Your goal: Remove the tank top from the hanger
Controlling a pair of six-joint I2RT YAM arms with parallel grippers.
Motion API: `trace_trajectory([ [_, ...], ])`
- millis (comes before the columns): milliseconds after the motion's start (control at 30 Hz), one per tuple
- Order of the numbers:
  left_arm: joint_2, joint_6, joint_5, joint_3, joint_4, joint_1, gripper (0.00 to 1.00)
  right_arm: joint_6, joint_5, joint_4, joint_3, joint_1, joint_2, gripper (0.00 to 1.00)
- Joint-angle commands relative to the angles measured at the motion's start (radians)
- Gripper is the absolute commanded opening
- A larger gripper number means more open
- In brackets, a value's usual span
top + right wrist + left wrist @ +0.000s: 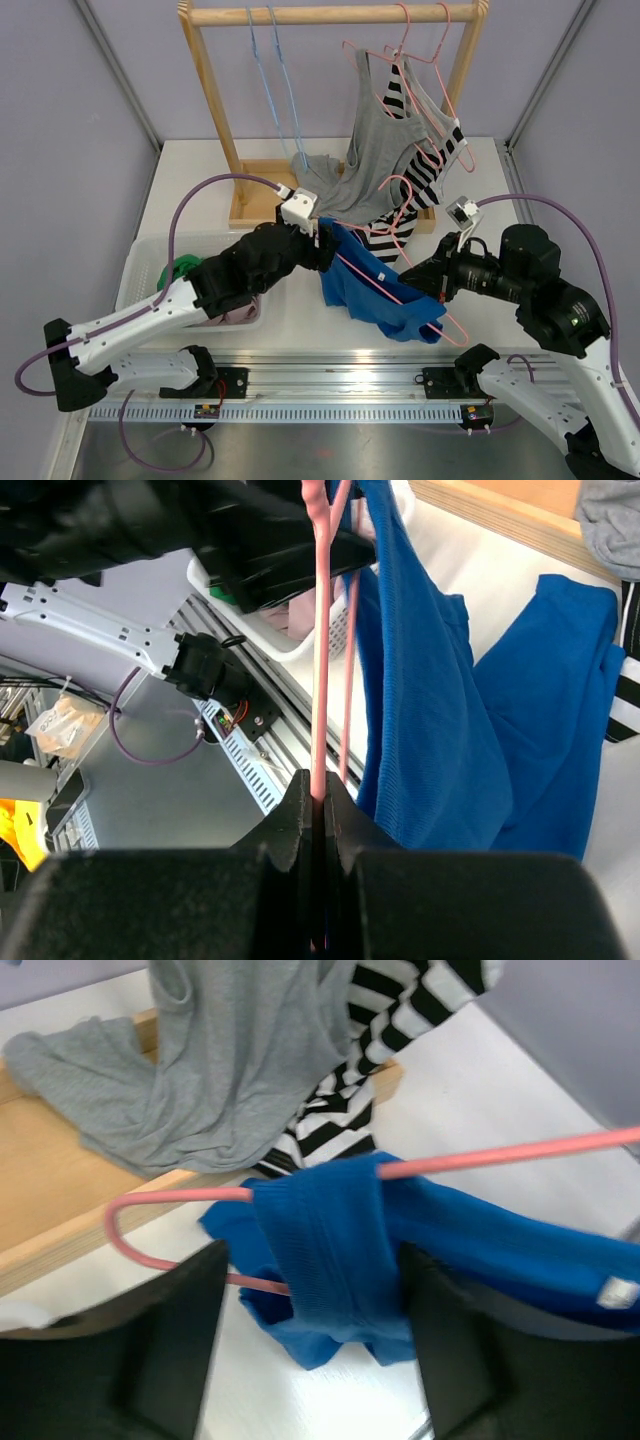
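A blue tank top point(375, 290) hangs on a pink wire hanger point(402, 297) held low over the white table. My right gripper point(322, 815) is shut on the hanger's wire point(320, 630), with the blue tank top point(440, 730) draped just to its left. My left gripper point(312, 1350) is at the hanger's other end, open, its dark fingers point(170, 1350) standing on either side of a blue strap point(330, 1250) that is looped over the pink hanger point(500, 1155). In the top view the left gripper point(325, 245) sits at the garment's upper left corner.
A wooden rack point(330, 14) stands at the back with a grey top point(385, 150) and striped tops point(415, 180) on pink hangers, and blue hangers point(270, 70) on its rail. A white bin point(150, 262) holding a green item point(182, 270) sits at the left.
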Motion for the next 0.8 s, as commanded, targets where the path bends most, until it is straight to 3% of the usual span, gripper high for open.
trace_trajectory([
  [0, 0.029, 0.03, -0.155, 0.05, 0.078, -0.004, 0.65, 0.008, -0.055, 0.081, 0.028, -0.002, -0.012, 0.0],
  [33, 0.032, 0.028, -0.158, 0.047, 0.079, -0.004, 0.47, 0.003, -0.041, 0.077, 0.03, -0.002, -0.014, 0.0],
  [167, 0.029, 0.019, -0.173, 0.038, 0.079, -0.004, 0.15, -0.024, -0.007, 0.039, 0.025, -0.002, -0.02, 0.0],
  [300, 0.001, -0.025, -0.331, 0.039, 0.027, -0.004, 0.0, -0.075, 0.02, 0.0, -0.001, 0.0, -0.018, 0.0],
  [400, -0.017, -0.129, -0.504, 0.051, -0.075, 0.0, 0.0, -0.141, -0.018, -0.028, -0.024, 0.0, -0.031, 0.0],
  [500, -0.028, -0.246, -0.575, 0.074, -0.215, 0.042, 0.0, -0.175, -0.099, -0.025, -0.048, -0.002, -0.06, 0.0],
  [633, -0.048, -0.34, -0.53, 0.07, -0.342, 0.16, 0.0, -0.209, -0.151, -0.002, -0.064, 0.0, -0.119, 0.0],
  [767, -0.075, -0.349, -0.432, 0.047, -0.346, 0.211, 0.0, -0.249, -0.133, 0.038, -0.071, 0.0, -0.187, 0.0],
])
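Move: The blue tank top's shoulder strap lies almost between the left hand's open fingers, about 2 cm ahead, 1 cm right and slightly below. The garment's hanging body is roughly 12 cm right, 6 cm back and 10 cm lower; the white basket is some 30 cm left, 4 cm back, 26 cm down, and the grey top about 18 cm ahead, 6 cm right. From the right hand, gripping the pink hanger, the strap is roughly 10 cm ahead and 19 cm left. Edging forward a couple of centimetres and slightly down, the left hand closes and pinches the tank top's strap, then draws it left and a little forward, about 12 cm, towards the basket side, turning some 35 degrees counter-clockwise. The right hand keeps its grip on the hanger, at first still, then eases back about 3 cm, away from the left hand. ##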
